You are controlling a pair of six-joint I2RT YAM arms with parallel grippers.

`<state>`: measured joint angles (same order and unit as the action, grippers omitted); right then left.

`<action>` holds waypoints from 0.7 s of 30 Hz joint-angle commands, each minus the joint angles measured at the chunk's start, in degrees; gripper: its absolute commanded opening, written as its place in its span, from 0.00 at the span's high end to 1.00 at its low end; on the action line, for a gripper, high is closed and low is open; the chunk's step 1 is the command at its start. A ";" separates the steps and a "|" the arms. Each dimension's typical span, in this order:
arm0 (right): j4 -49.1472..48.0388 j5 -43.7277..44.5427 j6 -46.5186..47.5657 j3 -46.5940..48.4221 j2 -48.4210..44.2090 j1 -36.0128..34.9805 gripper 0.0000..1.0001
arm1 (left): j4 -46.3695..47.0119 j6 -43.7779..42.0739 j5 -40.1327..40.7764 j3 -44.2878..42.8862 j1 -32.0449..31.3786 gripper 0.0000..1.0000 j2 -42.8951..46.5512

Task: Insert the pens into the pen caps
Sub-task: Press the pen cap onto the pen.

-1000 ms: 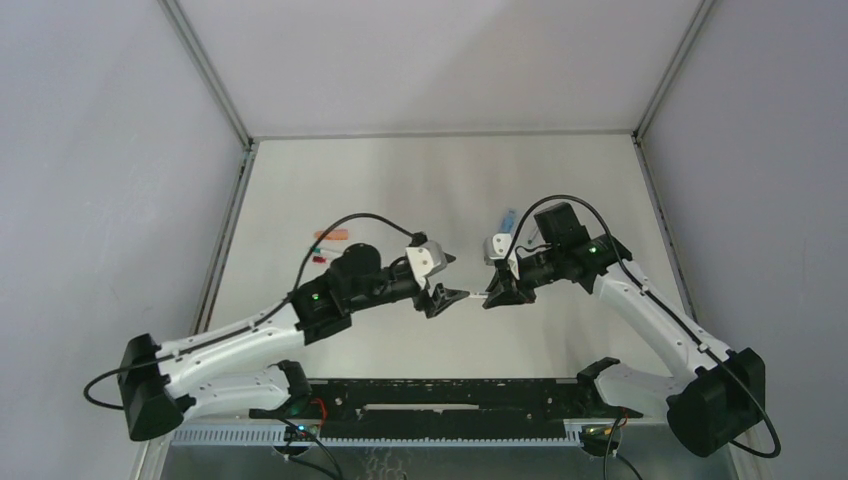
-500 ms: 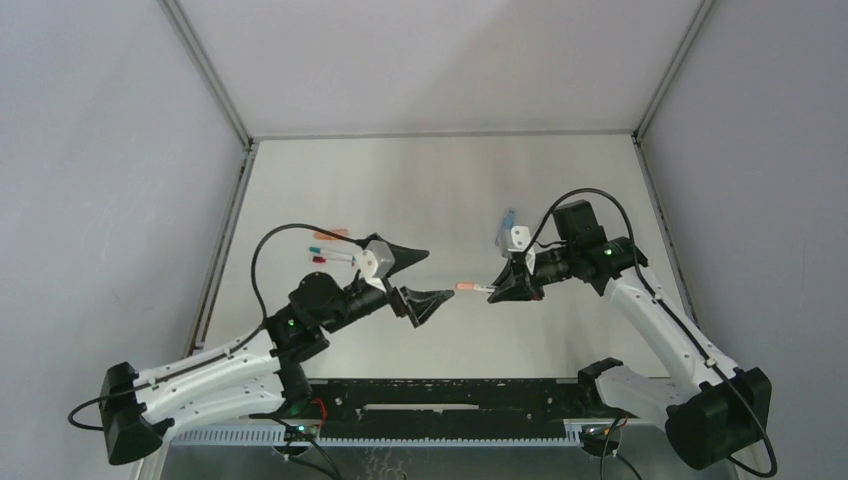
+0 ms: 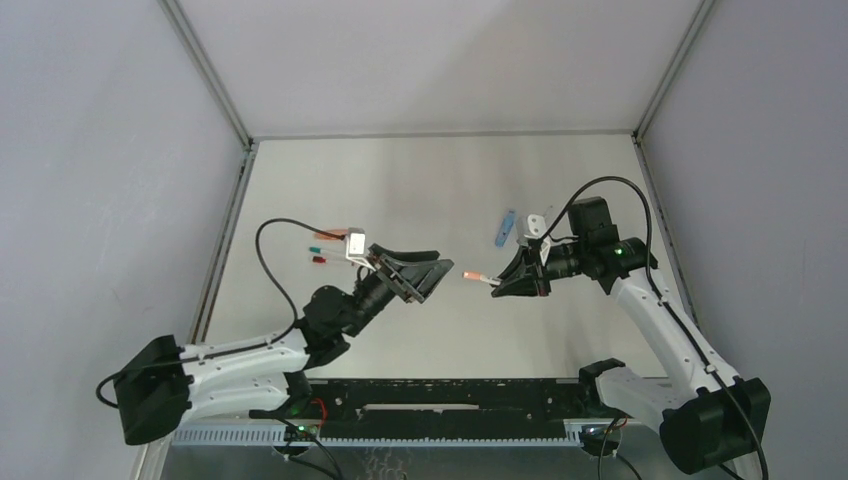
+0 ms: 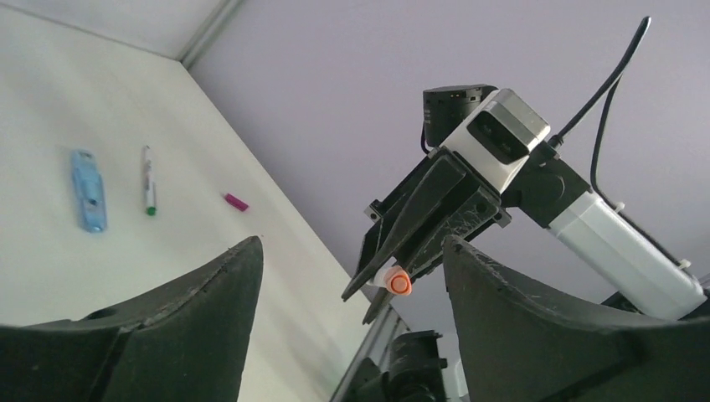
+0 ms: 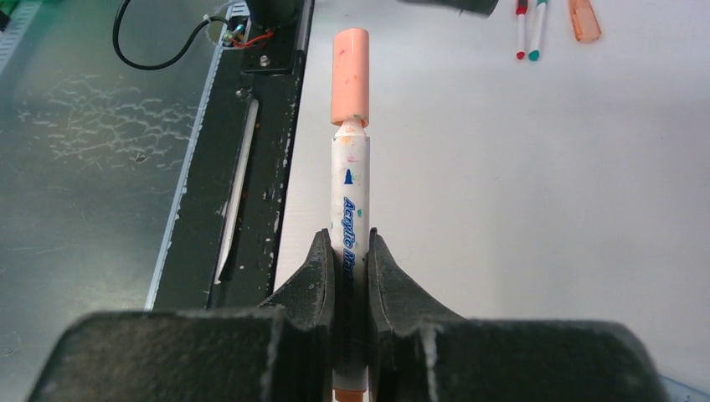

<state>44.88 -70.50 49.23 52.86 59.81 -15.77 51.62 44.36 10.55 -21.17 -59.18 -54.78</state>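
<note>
My right gripper is shut on a white pen whose tip carries a salmon-orange cap. In the top view this gripper holds the capped pen level above the table, pointing left. My left gripper stands open and empty a short way left of the cap, not touching it. In its own view the left gripper frames the cap's end. Two loose pens and an orange highlighter lie at the left. A light blue highlighter lies behind the right gripper.
On the table in the left wrist view lie a green-tipped pen and a magenta cap near the light blue highlighter. A black rail runs along the table's near edge. Grey walls close in the sides.
My left gripper opened a little wider and drew back to the left, tilting up. The right arm rose a little with the capped pen in its grip.
</note>
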 commanded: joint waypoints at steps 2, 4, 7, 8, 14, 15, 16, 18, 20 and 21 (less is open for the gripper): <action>-3.69 -2.58 -4.13 -0.74 -0.31 1.24 1.00 | 9.29 7.17 2.98 -2.70 -1.95 0.21 -5.85; -4.34 -2.31 -4.78 -0.95 -0.32 1.27 1.00 | 9.40 7.50 4.19 -3.34 -2.60 0.25 -7.58; -5.37 -1.57 -5.90 -1.34 -0.27 1.27 1.00 | 10.83 8.24 4.66 -4.14 -3.34 0.31 -9.75; -5.54 -1.42 -6.11 -1.36 -0.11 1.21 1.00 | 11.29 8.62 4.66 -4.44 -3.46 0.32 -10.41; -6.52 0.01 -6.96 -1.57 0.04 0.67 1.00 | 12.56 9.54 5.41 -5.92 -4.10 0.37 -13.17; -6.87 0.35 -7.22 -1.68 0.04 0.59 1.00 | 12.85 9.86 5.44 -6.05 -4.18 0.39 -13.61; -7.03 0.63 -7.44 -1.71 0.04 0.52 1.00 | 13.23 9.99 5.37 -6.27 -4.26 0.39 -14.04; -7.33 1.16 -7.73 -1.80 0.13 0.33 1.00 | 13.53 10.40 5.05 -6.74 -4.34 0.43 -14.94; -7.56 1.47 -7.96 -1.86 0.13 0.14 1.00 | 13.64 10.75 4.61 -7.38 -4.43 0.44 -15.78; -7.65 1.62 -8.05 -1.88 0.09 0.13 1.00 | 13.68 10.95 4.47 -7.58 -4.53 0.45 -16.17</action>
<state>39.33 -69.30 42.74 51.27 59.90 -15.18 62.46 54.08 14.85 -25.17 -63.20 -69.71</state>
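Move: The loose-sitting orange cap on the pen's nib is some 8 cm to the right of the open left gripper, about 1 cm ahead and roughly level, perhaps 1 cm lower. The held pen's white barrel runs on beyond it, about 13 cm right of the left gripper, 1 cm back and at much the same height. From the right gripper, the cap lies about 7 cm left, 2 cm ahead and 1 cm below. The blue cutter is on the table, roughly 25 cm ahead, 18 cm right and 26 cm below the left gripper. Bring the left gripper about 4 cm right towards the orange cap, dipping some 2 cm on the way and then rising most of that back, while its fingers tip down slightly and narrow around the cap's line without shutting. Keep the right gripper's pinch on the pen barrel, nearly still. ##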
